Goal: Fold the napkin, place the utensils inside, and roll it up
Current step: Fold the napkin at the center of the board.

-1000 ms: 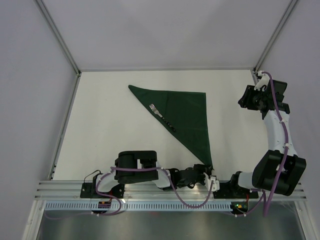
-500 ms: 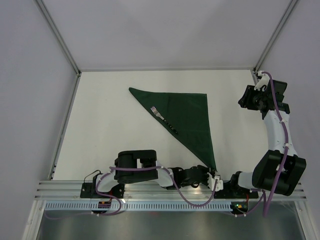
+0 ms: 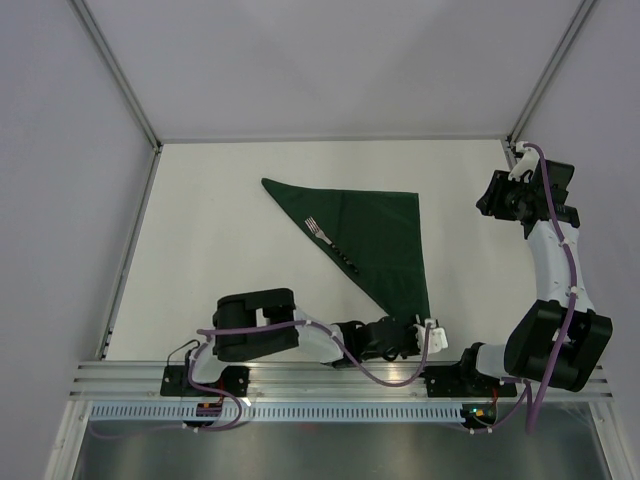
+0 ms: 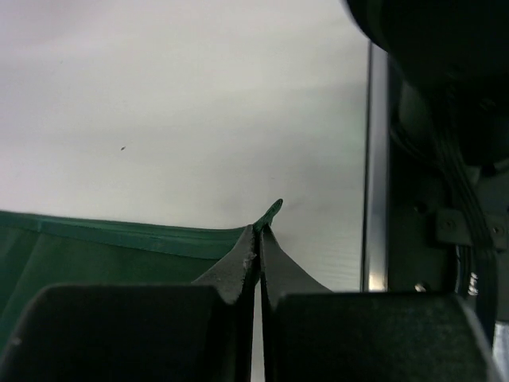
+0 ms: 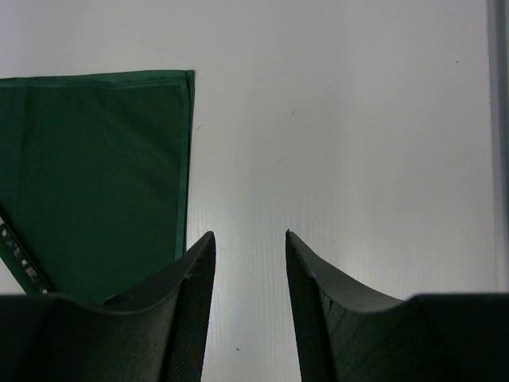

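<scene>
The dark green napkin [image 3: 375, 235] lies folded in a triangle on the white table, its long edge running from far left to near right. The fork [image 3: 330, 240] lies on it along that edge, tines to the far left. My left gripper [image 3: 427, 326] is low at the near edge, shut on the napkin's near corner; in the left wrist view the corner tip [image 4: 273, 212] sticks out of my closed gripper [image 4: 260, 232]. My right gripper [image 3: 490, 205] is open and empty, raised to the right of the napkin [image 5: 95, 175]. The wrist view shows bare table between its fingers [image 5: 248, 235] and the fork's handle end [image 5: 17, 256].
White walls with metal posts enclose the table on the left, back and right. A metal rail [image 3: 330, 375] carries both arm bases along the near edge. The right arm's base and cables [image 4: 445, 199] stand close to the right of my left gripper.
My left gripper, holding the napkin's near corner, moved slightly right and up. The napkin and fork shifted a little right. The right arm has not moved.
</scene>
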Motion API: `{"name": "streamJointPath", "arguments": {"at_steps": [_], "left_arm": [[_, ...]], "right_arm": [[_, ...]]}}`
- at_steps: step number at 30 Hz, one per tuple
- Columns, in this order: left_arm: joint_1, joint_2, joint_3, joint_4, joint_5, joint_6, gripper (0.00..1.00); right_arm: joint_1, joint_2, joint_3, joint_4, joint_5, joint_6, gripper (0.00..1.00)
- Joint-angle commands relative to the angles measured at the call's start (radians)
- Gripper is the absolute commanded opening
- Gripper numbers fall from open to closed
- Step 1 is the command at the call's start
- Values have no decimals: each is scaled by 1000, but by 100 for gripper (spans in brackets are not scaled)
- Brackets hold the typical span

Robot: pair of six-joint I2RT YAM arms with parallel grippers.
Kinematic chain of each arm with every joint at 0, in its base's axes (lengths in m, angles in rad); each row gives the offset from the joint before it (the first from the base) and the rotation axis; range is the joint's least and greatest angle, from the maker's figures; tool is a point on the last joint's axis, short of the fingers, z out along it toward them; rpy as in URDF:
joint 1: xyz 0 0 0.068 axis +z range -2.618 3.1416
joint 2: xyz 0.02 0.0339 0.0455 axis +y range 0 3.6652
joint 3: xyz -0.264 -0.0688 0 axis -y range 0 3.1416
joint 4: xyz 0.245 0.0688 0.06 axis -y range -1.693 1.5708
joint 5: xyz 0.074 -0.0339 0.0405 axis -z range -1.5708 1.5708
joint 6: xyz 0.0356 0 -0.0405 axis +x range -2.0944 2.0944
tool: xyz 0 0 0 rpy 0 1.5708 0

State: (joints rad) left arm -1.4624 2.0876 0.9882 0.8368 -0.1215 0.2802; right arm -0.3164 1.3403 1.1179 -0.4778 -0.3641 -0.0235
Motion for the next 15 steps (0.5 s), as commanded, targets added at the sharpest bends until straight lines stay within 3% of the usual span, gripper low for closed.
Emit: {"name": "streamJointPath", "arguments": {"at_steps": [1, 9, 15], "left_arm": [[72, -102, 24, 1, -13, -222, 2], [350, -267, -69, -31, 13, -611, 2], [562, -334, -125, -132, -26, -751, 2]], "right_arm": [[4, -15, -3, 19, 5, -1, 46], [3, -16, -4, 18, 2, 0, 46], [4, -15, -6, 22, -1, 5, 47]]}}
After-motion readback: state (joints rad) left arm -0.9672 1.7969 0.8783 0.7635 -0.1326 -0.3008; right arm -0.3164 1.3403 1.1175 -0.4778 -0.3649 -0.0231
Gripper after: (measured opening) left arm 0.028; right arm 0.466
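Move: My left fingers already hold the napkin's near corner, a few centimetres above the board. The fork that this corner is to cover lies about 20 cm ahead of my left hand and 23 cm to its left, some 4 cm lower. From the same hand, the napkin's far right corner is roughly 34 cm ahead and 2 cm left, its far left corner about 37 cm ahead and 40 cm left. My right hand has the fork some 8 cm back, 38 cm left and 18 cm below. Keeping the napkin's corner pinched in shut fingers, I sweep my left hand quickly forward about 21 cm, bending more and more leftward (some 12 cm in all) over the napkin towards the fork. I rise roughly 8 cm on the way, levelling off at the end, while the wrist swings about 35 degrees counter-clockwise so the fingers turn from pointing right to forward and right. ##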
